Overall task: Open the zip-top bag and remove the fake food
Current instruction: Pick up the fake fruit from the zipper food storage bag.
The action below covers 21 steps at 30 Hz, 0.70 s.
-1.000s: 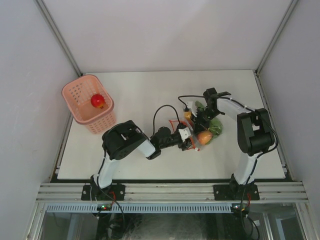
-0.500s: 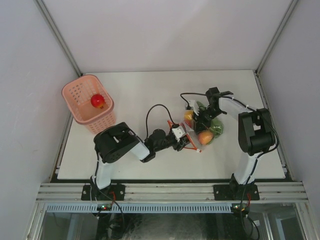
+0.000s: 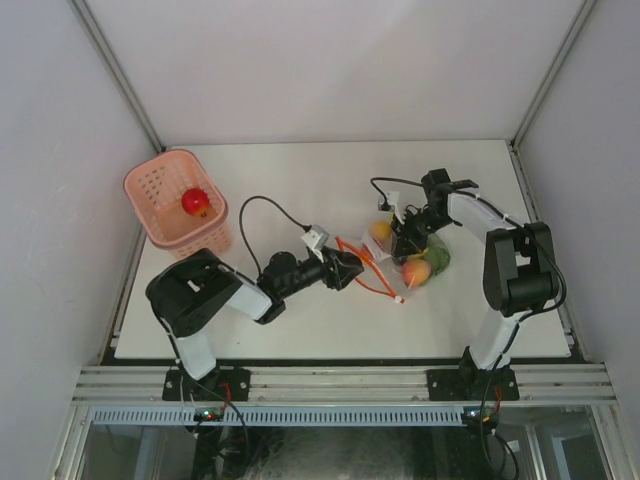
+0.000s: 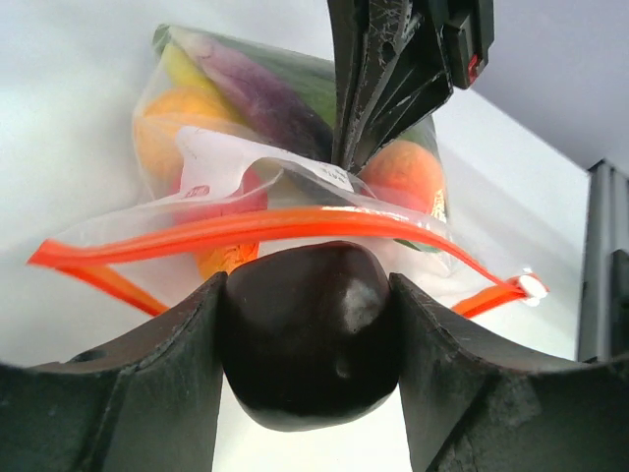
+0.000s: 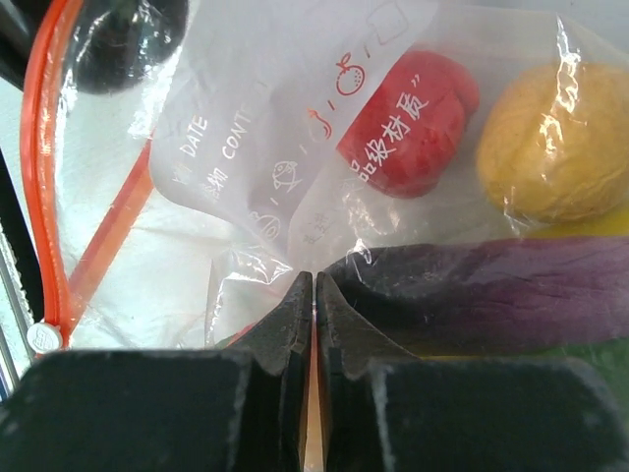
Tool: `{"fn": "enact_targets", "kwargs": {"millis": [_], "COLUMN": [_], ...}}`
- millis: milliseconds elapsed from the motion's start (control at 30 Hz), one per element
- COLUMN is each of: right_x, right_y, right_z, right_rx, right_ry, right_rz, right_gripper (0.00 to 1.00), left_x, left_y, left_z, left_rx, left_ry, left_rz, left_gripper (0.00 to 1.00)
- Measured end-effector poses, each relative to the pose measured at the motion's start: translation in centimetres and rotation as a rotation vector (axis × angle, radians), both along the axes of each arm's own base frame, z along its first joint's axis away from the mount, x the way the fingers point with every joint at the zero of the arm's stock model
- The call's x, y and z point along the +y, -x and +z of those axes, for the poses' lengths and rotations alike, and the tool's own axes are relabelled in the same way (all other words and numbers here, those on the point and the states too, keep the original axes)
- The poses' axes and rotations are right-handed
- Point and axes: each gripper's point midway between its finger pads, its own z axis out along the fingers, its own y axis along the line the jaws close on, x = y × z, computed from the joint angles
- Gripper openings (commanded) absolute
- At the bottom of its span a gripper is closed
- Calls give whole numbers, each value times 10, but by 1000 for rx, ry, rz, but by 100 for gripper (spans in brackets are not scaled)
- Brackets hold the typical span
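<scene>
The clear zip-top bag (image 3: 418, 258) lies right of centre, its orange zipper (image 3: 366, 262) gaping open toward the left. Inside it show fake food pieces: a red one (image 5: 423, 108), an orange-yellow one (image 5: 555, 147) and a purple eggplant (image 5: 511, 285). My right gripper (image 3: 405, 236) is shut, pinching the bag's upper film (image 5: 246, 147). Just outside the bag's mouth, my left gripper (image 3: 345, 268) is shut on a dark, round, glossy fake food piece (image 4: 310, 334), which fills the gap between its fingers. In the left wrist view the right gripper (image 4: 344, 157) hangs over the bag (image 4: 246, 167).
A pink perforated basket (image 3: 160, 222) stands at the left edge of the table with one red round piece (image 3: 196, 202) inside. Black cables loop over both arms near the bag. White walls close in the table on three sides.
My left gripper has pulled back to the left, out of the bag's mouth, with the dark piece held in it. The right gripper stays pinched on the bag, shifted only slightly.
</scene>
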Motion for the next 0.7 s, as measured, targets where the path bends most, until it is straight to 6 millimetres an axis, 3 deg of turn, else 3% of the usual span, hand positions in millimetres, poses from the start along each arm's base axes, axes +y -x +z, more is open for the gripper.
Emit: {"fn": "enact_targets", "kwargs": {"millis": [133, 400, 533, 700], "right_x": [2, 10, 12, 14], "right_y": [0, -2, -5, -8], "right_z": [5, 33, 43, 55], "right_rx": [-6, -66, -88, -119], "right_ry": [-18, -79, -95, -108], "right_rz": [-1, -15, -33, -57], "right_gripper": [3, 4, 5, 5], "left_x": [13, 38, 54, 75], "left_y": [10, 40, 37, 12], "left_z": [9, 28, 48, 83], "left_rx": [88, 246, 289, 325], "left_ry": [60, 103, 71, 20], "left_rz": [-6, -18, 28, 118], "left_gripper": [10, 9, 8, 8]}}
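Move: The left hand holds the dark fruit just clear of the bag; the basket it is bound for lies about 41 cm to its left, 15 cm ahead and a little lower, with the red fruit inside at some 38 cm left, 16 cm ahead. The orange zip mouth is about 7 cm to its right, level with it, 8 cm below. Right hand: the bag's filled part is about 4 cm to its right and 4 cm below, the peach 4 cm right and 3 cm back, the orange 6 cm ahead and 4 cm left. Keeping its grip on the dark fruit, the left hand lifts about 8 cm and travels some 7 cm left, away from the zip mouth and towards the basket, drawing back about 4 cm at first and then coming most of the way forward again as the wrist tilts some 20 degrees. The right hand, fingers still practically shut, rises about 5 cm off the bag, drifting a little left. ##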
